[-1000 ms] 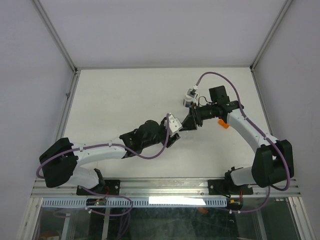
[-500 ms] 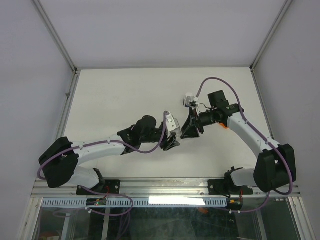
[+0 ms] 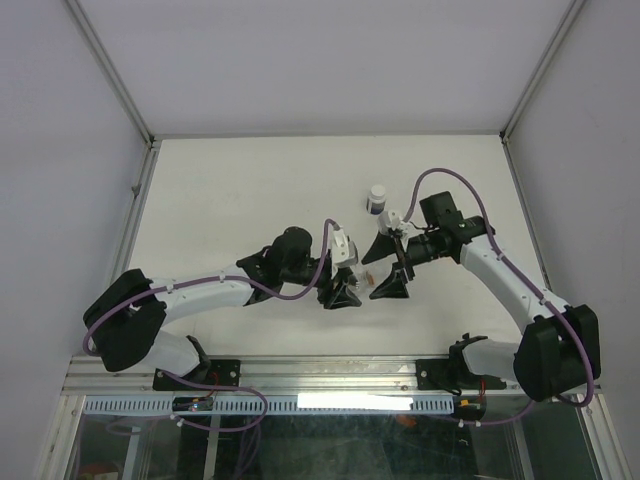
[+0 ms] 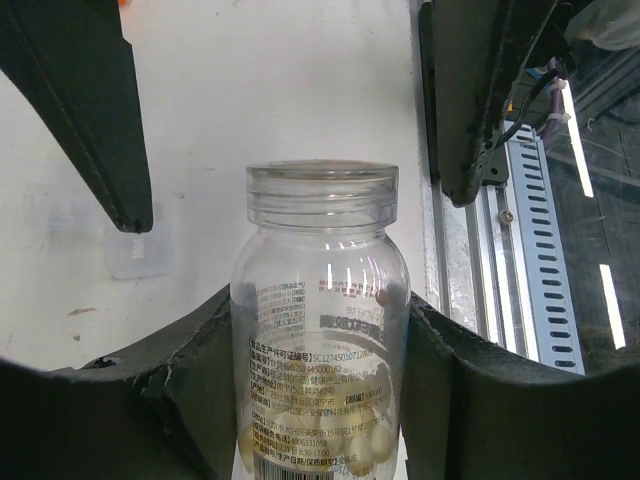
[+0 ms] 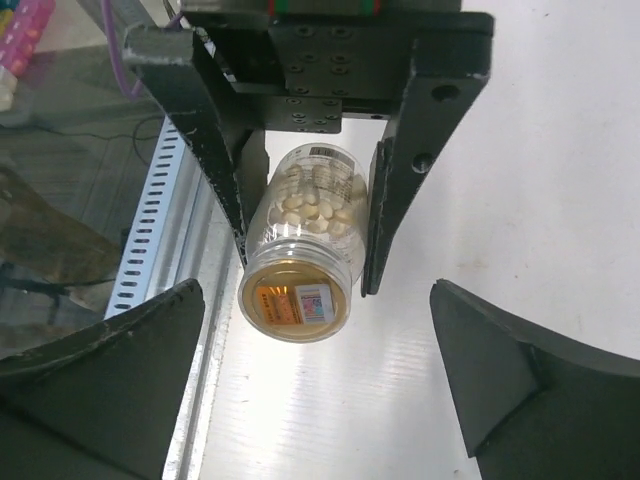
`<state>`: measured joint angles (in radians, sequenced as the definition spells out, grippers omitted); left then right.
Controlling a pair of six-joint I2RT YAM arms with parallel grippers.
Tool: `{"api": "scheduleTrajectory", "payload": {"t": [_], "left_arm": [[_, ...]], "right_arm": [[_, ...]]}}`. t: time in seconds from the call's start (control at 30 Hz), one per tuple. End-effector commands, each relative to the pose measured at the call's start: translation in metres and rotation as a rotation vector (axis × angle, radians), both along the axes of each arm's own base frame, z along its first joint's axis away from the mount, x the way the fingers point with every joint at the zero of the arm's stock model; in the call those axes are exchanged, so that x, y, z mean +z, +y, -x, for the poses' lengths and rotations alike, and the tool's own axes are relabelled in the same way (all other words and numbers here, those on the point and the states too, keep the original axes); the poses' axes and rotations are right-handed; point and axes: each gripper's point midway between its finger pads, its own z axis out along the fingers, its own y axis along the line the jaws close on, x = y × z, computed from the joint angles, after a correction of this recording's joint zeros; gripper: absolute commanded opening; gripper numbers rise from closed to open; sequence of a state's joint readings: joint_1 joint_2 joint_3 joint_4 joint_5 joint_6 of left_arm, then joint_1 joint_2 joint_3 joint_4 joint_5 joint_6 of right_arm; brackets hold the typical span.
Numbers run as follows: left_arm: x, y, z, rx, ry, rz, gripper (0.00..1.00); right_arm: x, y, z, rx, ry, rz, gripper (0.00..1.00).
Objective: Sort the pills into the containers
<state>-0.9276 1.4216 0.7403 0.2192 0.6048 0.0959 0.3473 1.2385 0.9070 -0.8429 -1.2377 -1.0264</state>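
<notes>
My left gripper (image 4: 320, 335) is shut on a clear, uncapped pill bottle (image 4: 320, 270) with pale pills in its lower part. In the right wrist view the bottle (image 5: 300, 290) points its open mouth at the camera, held between the left fingers (image 5: 400, 160). My right gripper (image 5: 315, 400) is open wide and empty, facing the bottle from a short way off. In the top view the two grippers (image 3: 340, 290) (image 3: 392, 283) face each other at the table's middle. A flat transparent box (image 4: 135, 240) lies on the table beyond the bottle. I cannot make out the tan-orange vial.
A small white-capped item (image 3: 376, 197) stands on the table behind the right gripper. The slotted metal rail (image 4: 525, 250) marks the near table edge (image 3: 330, 362). Grey walls enclose the white table (image 3: 250, 190) on three sides.
My right gripper let go of the white-capped item at the back, then swung nearer and opened facing the left gripper. My left gripper moved the bottle nearer and to the right.
</notes>
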Motion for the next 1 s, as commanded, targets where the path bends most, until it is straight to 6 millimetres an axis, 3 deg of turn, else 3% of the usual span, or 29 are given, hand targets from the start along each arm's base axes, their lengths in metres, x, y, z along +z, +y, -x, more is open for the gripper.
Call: {"api": "scheduleTrajectory", "payload": {"t": [0.0, 0.2, 0.33, 0.63, 0.97], "left_arm": [[0.025, -0.004, -0.003, -0.018, -0.075, 0.083, 0.00], [0.022, 0.001, -0.022, 0.130, -0.133, 0.057, 0.00], [0.028, -0.001, -0.033, 0.241, -0.204, 0.039, 0.00], [0.029, -0.004, -0.045, 0.330, -0.239, -0.004, 0.00], [0.030, -0.006, -0.048, 0.342, -0.240, -0.012, 0.00]], "right_arm": [[0.029, 0.003, -0.012, -0.057, 0.049, -0.018, 0.99], [0.050, -0.005, -0.026, -0.156, 0.216, -0.029, 0.99], [0.045, -0.003, -0.032, -0.207, 0.345, -0.003, 0.99], [0.023, 0.000, -0.045, -0.271, 0.381, 0.089, 0.99], [0.015, 0.009, -0.039, -0.245, 0.385, 0.132, 0.70]]}}
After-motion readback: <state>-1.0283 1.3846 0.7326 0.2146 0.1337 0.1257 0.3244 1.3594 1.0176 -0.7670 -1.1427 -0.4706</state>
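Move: The left hand holds the pill bottle on its side, its lid about 4 cm to the right and 2 cm below that hand. The same lid sits between the right hand's open fingers, some 1 cm left of the hand point and level with it. From the right hand, a clear container lies roughly 9 cm ahead, 4 cm right and 14 cm below; the white bottle is about 25 cm ahead, 6 cm right and 13 cm below. Both hands go forward 3-4 cm, the right arcing up then down, turning 25 degrees, closing in around the lid. ##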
